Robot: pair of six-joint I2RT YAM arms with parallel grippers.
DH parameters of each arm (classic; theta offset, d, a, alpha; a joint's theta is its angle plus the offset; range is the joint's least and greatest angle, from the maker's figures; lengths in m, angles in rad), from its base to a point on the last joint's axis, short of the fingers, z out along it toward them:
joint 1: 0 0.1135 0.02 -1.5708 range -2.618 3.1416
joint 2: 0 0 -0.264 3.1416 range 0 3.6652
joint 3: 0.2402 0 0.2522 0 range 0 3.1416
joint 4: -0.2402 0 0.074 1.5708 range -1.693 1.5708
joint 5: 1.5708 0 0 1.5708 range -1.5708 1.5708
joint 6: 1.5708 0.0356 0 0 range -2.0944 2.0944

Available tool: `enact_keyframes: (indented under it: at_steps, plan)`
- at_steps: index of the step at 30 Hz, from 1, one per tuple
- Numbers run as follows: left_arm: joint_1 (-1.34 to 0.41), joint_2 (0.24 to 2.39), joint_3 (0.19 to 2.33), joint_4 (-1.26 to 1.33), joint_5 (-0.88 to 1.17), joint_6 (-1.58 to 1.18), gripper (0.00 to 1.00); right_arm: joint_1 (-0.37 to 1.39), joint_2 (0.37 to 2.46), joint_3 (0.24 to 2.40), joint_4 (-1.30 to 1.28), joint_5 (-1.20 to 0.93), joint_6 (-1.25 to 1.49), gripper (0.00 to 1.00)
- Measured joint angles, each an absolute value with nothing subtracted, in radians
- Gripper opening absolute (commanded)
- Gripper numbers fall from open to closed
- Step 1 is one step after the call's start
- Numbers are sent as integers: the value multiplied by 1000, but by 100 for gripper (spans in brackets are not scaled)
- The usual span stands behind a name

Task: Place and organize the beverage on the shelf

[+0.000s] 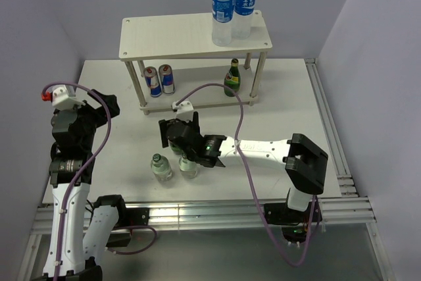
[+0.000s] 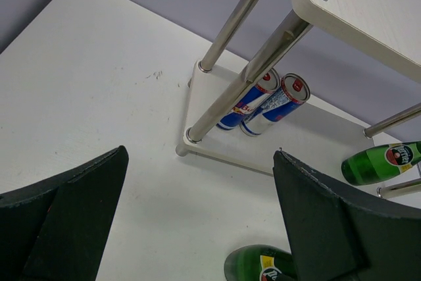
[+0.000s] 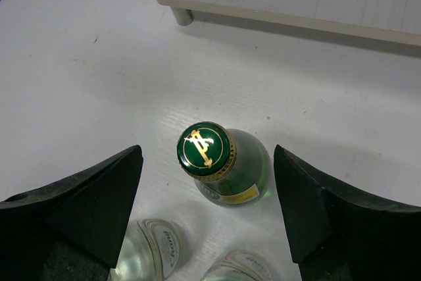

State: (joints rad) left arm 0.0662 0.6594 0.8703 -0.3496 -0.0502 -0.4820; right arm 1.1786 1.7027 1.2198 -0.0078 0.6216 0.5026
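Note:
The shelf (image 1: 171, 34) stands at the back of the table. Its top board carries two blue-labelled water bottles (image 1: 231, 10). On its lower board stand two Red Bull cans (image 1: 159, 80) and a green bottle (image 1: 232, 78). On the table in front, my right gripper (image 3: 207, 162) is open around the neck of a green glass bottle (image 3: 204, 151) with a green and gold cap. A gap shows on each side, so the pads are not touching it. Two clear bottles (image 1: 160, 166) stand just in front of it. My left gripper (image 2: 200, 215) hangs open and empty at the left, facing the shelf.
Shelf legs (image 2: 247, 77) and the lower board's edge (image 3: 283, 18) lie just beyond both grippers. The right arm's link (image 1: 256, 149) stretches across the table's middle. Purple walls close in the sides. An aluminium rail (image 1: 335, 136) runs along the right edge.

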Motion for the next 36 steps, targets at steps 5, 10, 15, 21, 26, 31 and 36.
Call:
enact_keyframes:
  at_steps: [5, 10, 15, 21, 26, 31, 36]
  plan:
    - [67, 658, 870, -350, -50, -482, 99, 1178, 1710, 1221, 12, 653, 494, 58]
    - [67, 658, 870, -350, -50, -482, 99, 1177, 1731, 1235, 33, 675, 492, 45]
    - [67, 658, 870, -350, -50, -482, 99, 1172, 1739, 1239, 41, 697, 474, 19]
    - [68, 658, 870, -350, -50, -482, 99, 1167, 1742, 1245, 40, 700, 474, 0]
    - [68, 658, 870, -350, -50, -482, 99, 1167, 1742, 1245, 37, 711, 474, 0]
    - [68, 658, 870, -350, -50, -482, 99, 1167, 1742, 1246, 36, 720, 468, 0]
    - [68, 658, 870, -350, -50, -482, 99, 1161, 1742, 1246, 31, 735, 446, 0]
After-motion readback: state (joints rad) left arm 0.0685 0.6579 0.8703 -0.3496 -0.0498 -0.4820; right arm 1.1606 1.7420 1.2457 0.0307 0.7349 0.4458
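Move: The right hand stands open around the upper end of the green bottle on the table. The bottle's neck is just ahead, its middle about 2 cm farther out and some 8 cm lower. Of the two clear bottles behind, one stands some 10 cm back and 6 cm left of this hand, the other 10 cm back and 4 cm right. From the left hand the green bottle lies about 20 cm to the right, roughly level with it, and 22 cm below. Forward by a bare 2.5 cm, nearly level, the right hand eases up to the green bottle, closing its fingers from almost wide to under half open until they pinch the neck just under the cap. With the grip kept, it creeps on forward and about 1 cm to the right, the wrist tipping up and turning clockwise by some 5 degrees each. ##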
